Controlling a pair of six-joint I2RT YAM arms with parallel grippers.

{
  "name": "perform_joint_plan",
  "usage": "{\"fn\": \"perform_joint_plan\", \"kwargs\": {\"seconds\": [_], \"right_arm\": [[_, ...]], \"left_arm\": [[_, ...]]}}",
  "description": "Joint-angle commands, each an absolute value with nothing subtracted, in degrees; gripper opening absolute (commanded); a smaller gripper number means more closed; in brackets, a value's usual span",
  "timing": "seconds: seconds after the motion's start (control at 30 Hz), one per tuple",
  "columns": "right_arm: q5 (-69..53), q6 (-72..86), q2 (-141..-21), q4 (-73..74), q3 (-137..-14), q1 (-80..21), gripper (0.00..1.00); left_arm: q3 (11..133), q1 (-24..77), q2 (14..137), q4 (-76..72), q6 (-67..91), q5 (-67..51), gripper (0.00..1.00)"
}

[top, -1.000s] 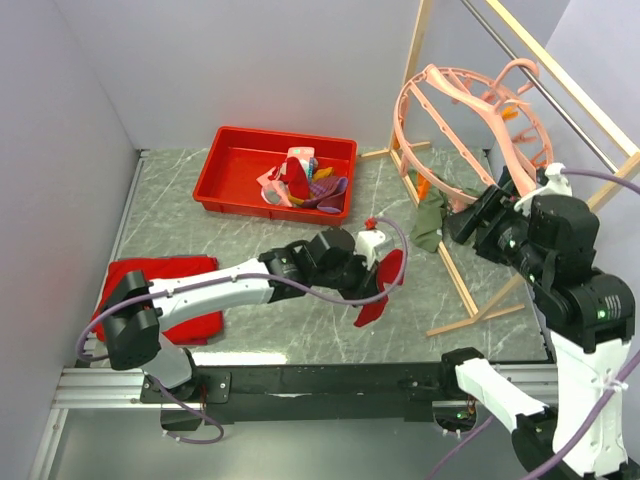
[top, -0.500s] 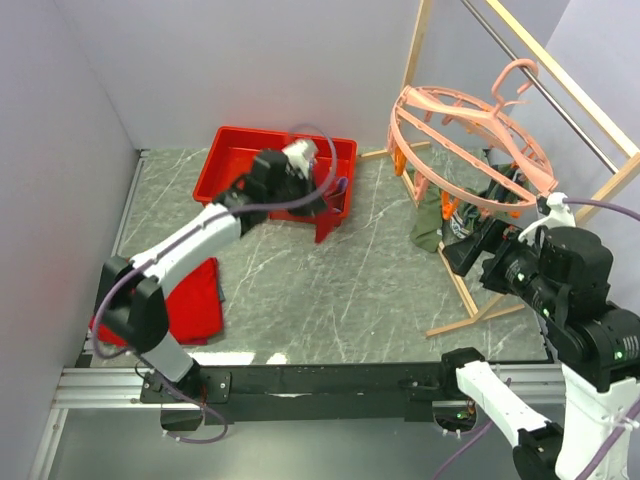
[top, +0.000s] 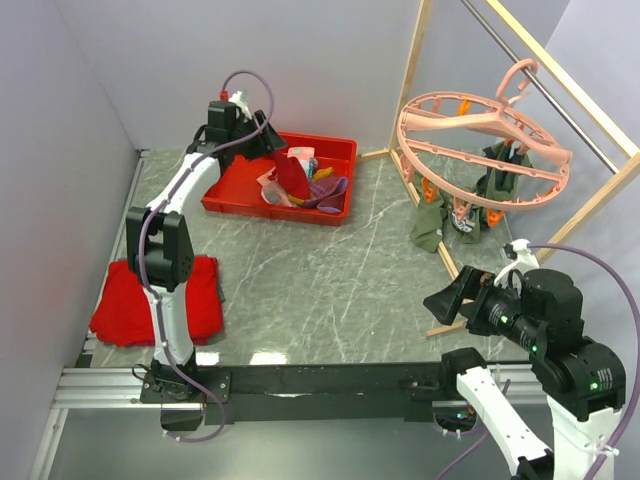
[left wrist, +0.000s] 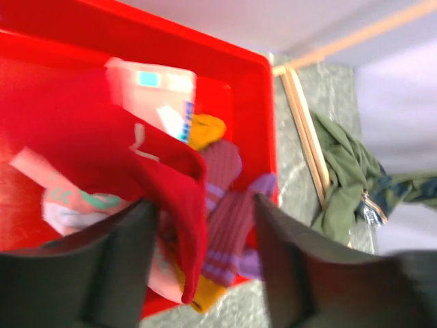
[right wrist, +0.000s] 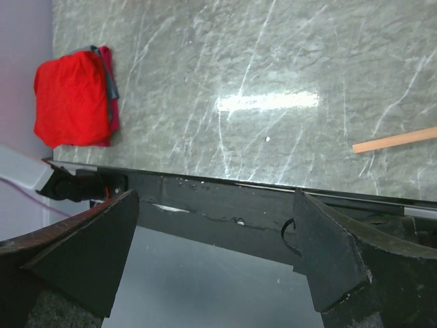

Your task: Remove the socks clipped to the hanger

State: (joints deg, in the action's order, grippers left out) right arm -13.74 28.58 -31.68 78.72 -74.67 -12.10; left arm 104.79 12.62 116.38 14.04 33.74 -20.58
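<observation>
The round pink hanger [top: 482, 135] hangs from the rail at the right. Olive and dark green socks [top: 431, 222] dangle from its clips, also visible in the left wrist view as the olive sock [left wrist: 340, 179]. My left gripper [top: 262, 140] [left wrist: 205, 266] is over the red tray [top: 225, 195], its jaws apart. A red sock [left wrist: 167, 174] droops loose between the fingers onto the pile. Pink-mint [left wrist: 68, 205], mustard [left wrist: 205, 130] and maroon-purple [left wrist: 229, 219] socks lie in the tray. My right gripper [top: 447, 298] [right wrist: 215, 253] is open and empty, well above the table's front right edge, away from the hanger.
A wooden-framed rail [top: 575, 205] stands at the right, its base strip [right wrist: 396, 140] lying on the marble table. A folded red cloth [top: 155, 300] [right wrist: 72, 99] lies at the front left. White walls close in the back and left.
My left arm swung from mid-table to the tray with the red sock and its jaws opened. My right arm pulled back from the hanger, down toward the front edge. The hanger swung level.
</observation>
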Motion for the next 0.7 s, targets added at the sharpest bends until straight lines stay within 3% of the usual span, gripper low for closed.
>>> {"fn": "perform_joint_plan", "kwargs": {"seconds": [0.0, 0.03, 0.07, 0.27, 0.4, 0.67], "right_arm": [[-15.4, 26.7, -30.9, 79.6, -75.5, -11.9, 1.0], [-16.3, 25.9, -30.9, 79.7, -75.2, -12.0, 1.0], [-17.4, 25.6, -30.8, 79.5, -74.8, -11.9, 1.0], [-22.8, 22.7, -29.6, 77.4, -72.7, -11.9, 1.0], [-26.8, 21.3, -30.5, 74.6, -69.2, -11.9, 1.0], [-31.6, 22.9, -34.8, 61.8, -63.1, -12.4, 1.0]], "left_arm": [[110.4, 12.0, 117.5, 13.9, 35.3, -21.2, 0.73], [110.0, 12.0, 117.2, 14.1, 34.6, -20.7, 0.8], [109.3, 12.0, 115.7, 14.0, 34.4, -19.7, 0.93], [99.6, 12.0, 106.2, 14.3, 32.7, -18.4, 0.96], [86.8, 12.5, 97.2, 12.8, 33.0, -19.8, 0.96], [68.4, 14.3, 77.9, 12.5, 34.4, -22.8, 0.96]]}}
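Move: The left hand is above the nearer half of the red tray, whose middle is about 3 cm ahead and 20 cm below. Its fingers are already parting on the red sock, which hangs at the fingertips with its middle some 10 cm below, 3 cm to the right and 1 cm ahead. The purple socks lie in the tray about 13 cm to the right and level fore and aft. From the right hand the tray is roughly 49 cm ahead, 32 cm left. Easing barely a centimetre forward and left, the left hand spreads its fingers from half to fully open and lets go of the red sock over the tray; it then draws back quickly, some 14 cm towards the robot and rising about 5 cm, wrist attitude almost unchanged. The right hand, open and empty, shifts about 4 cm left, sinks a little and turns roughly 15 degrees counter-clockwise. ##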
